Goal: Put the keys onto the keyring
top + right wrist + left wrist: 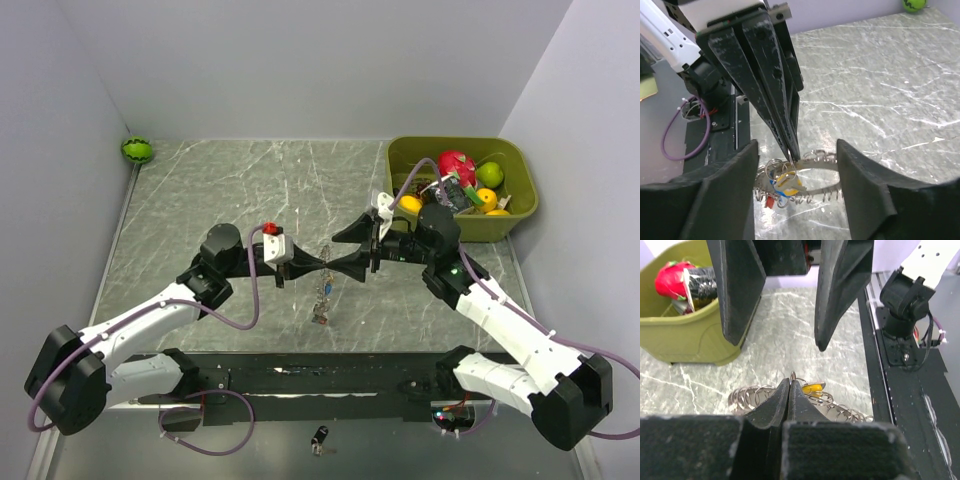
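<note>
The keyring (826, 163), a grey metal band edged with small wire loops, hangs in the air above the marble table. My left gripper (792, 154) is shut, pinching a small wire loop at the ring's top edge. Keys (789, 183) with yellow, blue and red heads dangle on the ring just below that pinch. My right gripper (797, 172) stands open, both fingers to the right of the ring, touching nothing. In the left wrist view the shut left gripper (791, 380) holds the loop, with the keyring (752, 395) and a yellow-headed key (812, 388) behind it. From above, the left gripper (326, 266) and right gripper (338, 252) meet over the hanging keyring (322, 296).
An olive bin (515, 215) of toy fruit stands at the back right. A green ball (137, 150) lies in the back left corner. A small black fob (320, 437) rests on the grey floor in front of the dark strip by the arm bases.
</note>
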Available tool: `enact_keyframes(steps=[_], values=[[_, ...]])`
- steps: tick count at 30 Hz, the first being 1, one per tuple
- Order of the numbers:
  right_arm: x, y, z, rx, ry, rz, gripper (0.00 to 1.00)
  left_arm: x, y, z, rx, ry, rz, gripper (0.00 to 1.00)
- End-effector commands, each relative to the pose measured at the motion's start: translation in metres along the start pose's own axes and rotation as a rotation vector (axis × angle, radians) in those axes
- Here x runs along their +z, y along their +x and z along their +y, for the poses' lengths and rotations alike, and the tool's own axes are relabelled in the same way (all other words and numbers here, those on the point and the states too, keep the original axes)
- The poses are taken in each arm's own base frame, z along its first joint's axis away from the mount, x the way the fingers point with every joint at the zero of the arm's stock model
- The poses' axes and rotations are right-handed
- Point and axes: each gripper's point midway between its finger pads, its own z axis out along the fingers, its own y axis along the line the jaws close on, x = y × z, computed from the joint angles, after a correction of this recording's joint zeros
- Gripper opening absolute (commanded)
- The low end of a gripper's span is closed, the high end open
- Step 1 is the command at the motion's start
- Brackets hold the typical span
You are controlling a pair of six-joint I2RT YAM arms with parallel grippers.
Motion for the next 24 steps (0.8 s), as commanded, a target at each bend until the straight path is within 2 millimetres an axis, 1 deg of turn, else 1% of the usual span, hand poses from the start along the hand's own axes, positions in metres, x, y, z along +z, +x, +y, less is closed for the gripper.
enact_keyframes(steps=[1,2,5,6,9,10,11,13,17,24], values=[[-0.001,-0.015,0.005,-0.044,-0.012,-0.057,0.73,-0.005,-0.046,0.007,0.12,-0.044,-0.154,0.01],[-0.002,-0.016,0.003,-0.047,0.007,-0.062,0.84,-0.007,-0.047,0.008,0.125,-0.05,-0.16,0.01],[-0.005,-0.015,0.002,-0.059,0.026,-0.083,0.89,-0.011,-0.05,0.01,0.141,-0.07,-0.188,0.01],[-0.006,-0.013,0.002,-0.058,0.035,-0.087,0.89,-0.012,-0.05,0.012,0.139,-0.083,-0.189,0.01],[-0.004,-0.014,0.0,-0.061,0.036,-0.082,0.92,-0.013,-0.049,0.017,0.142,-0.099,-0.182,0.01],[-0.004,-0.015,0.001,-0.064,0.031,-0.084,0.98,-0.013,-0.05,0.018,0.146,-0.101,-0.182,0.01],[-0.004,-0.015,0.001,-0.066,0.026,-0.087,1.0,-0.014,-0.05,0.018,0.152,-0.102,-0.184,0.01],[-0.002,-0.01,0.0,-0.058,0.027,-0.086,1.0,-0.015,-0.051,0.019,0.162,-0.103,-0.188,0.01],[0.0,-0.014,-0.001,-0.06,0.023,-0.087,1.0,-0.014,-0.052,0.019,0.168,-0.089,-0.182,0.01],[-0.001,-0.011,-0.003,-0.061,0.036,-0.079,1.0,-0.017,-0.051,0.02,0.183,-0.101,-0.168,0.01]])
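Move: The keyring hangs from the left hand's closed fingers, its middle about 5 cm below and 1 cm back of them. From the right hand it lies some 7 cm below, 2 cm left and 2 cm back. The blue and yellow keys hang 5 cm below the left hand, 2 cm back and 1 cm to its right; the red key some 9 cm below and 4 cm back, level with it sideways. Still pinching the keyring at its rim, the shut left fingers lift it about 2 cm while carrying it some 1.5 cm forward and a little over 1 cm left, away from the right hand; the fingertips tilt up slightly and the wrist rolls a few degrees, then all stops. The right hand stays practically in place, its already parted fingers spreading to fully open. ##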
